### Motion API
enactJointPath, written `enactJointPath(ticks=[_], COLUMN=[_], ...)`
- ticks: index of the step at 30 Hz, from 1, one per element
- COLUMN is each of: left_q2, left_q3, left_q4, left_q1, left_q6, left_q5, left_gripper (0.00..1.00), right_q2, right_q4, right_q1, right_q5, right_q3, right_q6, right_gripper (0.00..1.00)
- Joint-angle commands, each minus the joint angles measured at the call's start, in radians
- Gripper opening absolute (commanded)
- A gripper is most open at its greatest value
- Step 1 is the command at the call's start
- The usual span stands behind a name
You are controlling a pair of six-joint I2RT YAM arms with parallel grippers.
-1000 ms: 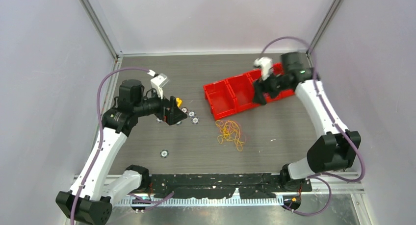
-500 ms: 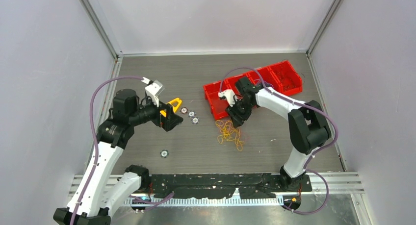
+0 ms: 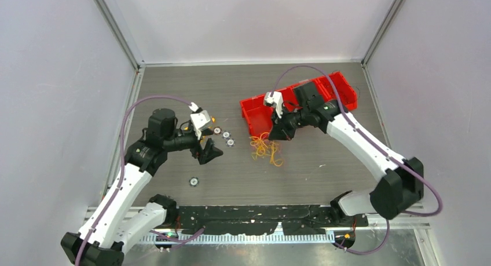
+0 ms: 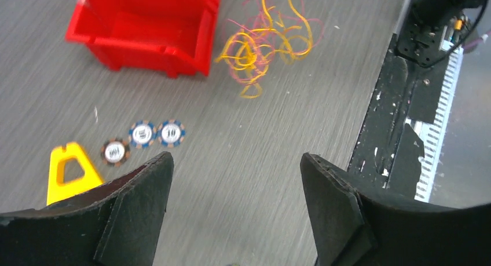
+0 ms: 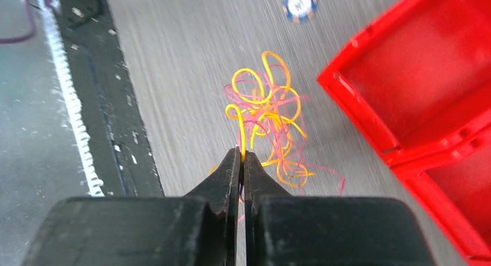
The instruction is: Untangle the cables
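The cables (image 3: 265,148) are a tangled bunch of thin yellow-orange and reddish wires on the table, just below the red bins. They also show in the left wrist view (image 4: 263,43) and the right wrist view (image 5: 267,122). My right gripper (image 3: 277,135) is shut on a yellow cable strand (image 5: 241,139) and holds the top of the bunch a little above the table. My left gripper (image 3: 213,154) is open and empty, over bare table to the left of the cables; in the left wrist view (image 4: 234,161) its jaws stand wide apart.
A row of red bins (image 3: 272,112) stands behind the cables. Three small discs (image 3: 224,135) and a yellow triangular piece (image 4: 68,172) lie near the left gripper. Another disc (image 3: 194,182) lies nearer the front. A black strip (image 3: 260,215) runs along the near edge.
My right gripper has closed on a yellow strand and drawn the bunch up and slightly left toward the bins. My left gripper has moved right and forward, past the discs.
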Motion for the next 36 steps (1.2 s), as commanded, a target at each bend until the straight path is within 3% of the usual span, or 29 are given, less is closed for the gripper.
enactJointPath(ticks=[1, 9, 18, 22, 30, 36], left_q2=[0.053, 0.165, 0.167, 0.133, -0.029, -0.138], left_q3=[0.02, 0.101, 0.084, 0.061, -0.078, -0.191], left_q4=[0.162, 0.265, 0.216, 0.255, 0.338, 0.309], left_q1=[-0.085, -0.25, -0.294, -0.345, -0.379, -0.4], left_q6=[0.102, 0.175, 0.28, 0.269, 0.195, 0.209], left_q5=[0.067, 0.023, 0.083, 0.056, -0.143, -0.133], left_gripper=[0.77, 0.75, 0.54, 0.51, 0.32, 0.32], right_q2=[-0.089, -0.153, -0.176, -0.176, -0.149, -0.144], right_q4=[-0.013, -0.063, -0.167, -0.159, -0.042, -0.007], right_q1=[0.023, 0.053, 0.103, 0.118, 0.119, 0.118], right_q5=[-0.136, -0.211, -0.245, -0.225, -0.195, -0.229], right_q3=[0.062, 0.141, 0.206, 0.214, 0.23, 0.227], right_q6=[-0.002, -0.011, -0.137, -0.133, 0.036, 0.081], right_gripper=[0.06, 0.05, 0.06, 0.05, 0.05, 0.05])
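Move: The yellow and pink cables hang from the closed right hand, their middle about 6 cm below it and 2 cm to its left. From the open left hand they lie some 19 cm right, 4 cm ahead and 13 cm lower. The red bin's near-left compartment is roughly 13 cm ahead of the right hand, 4 cm left and 10 cm down; the nearest poker chips sit about 10 cm ahead of the left hand, 4 cm right and 19 cm down. Right hand raises the still-pinched cables about 12 cm, drawing back; left swings right then eases back, fingers narrowing. ##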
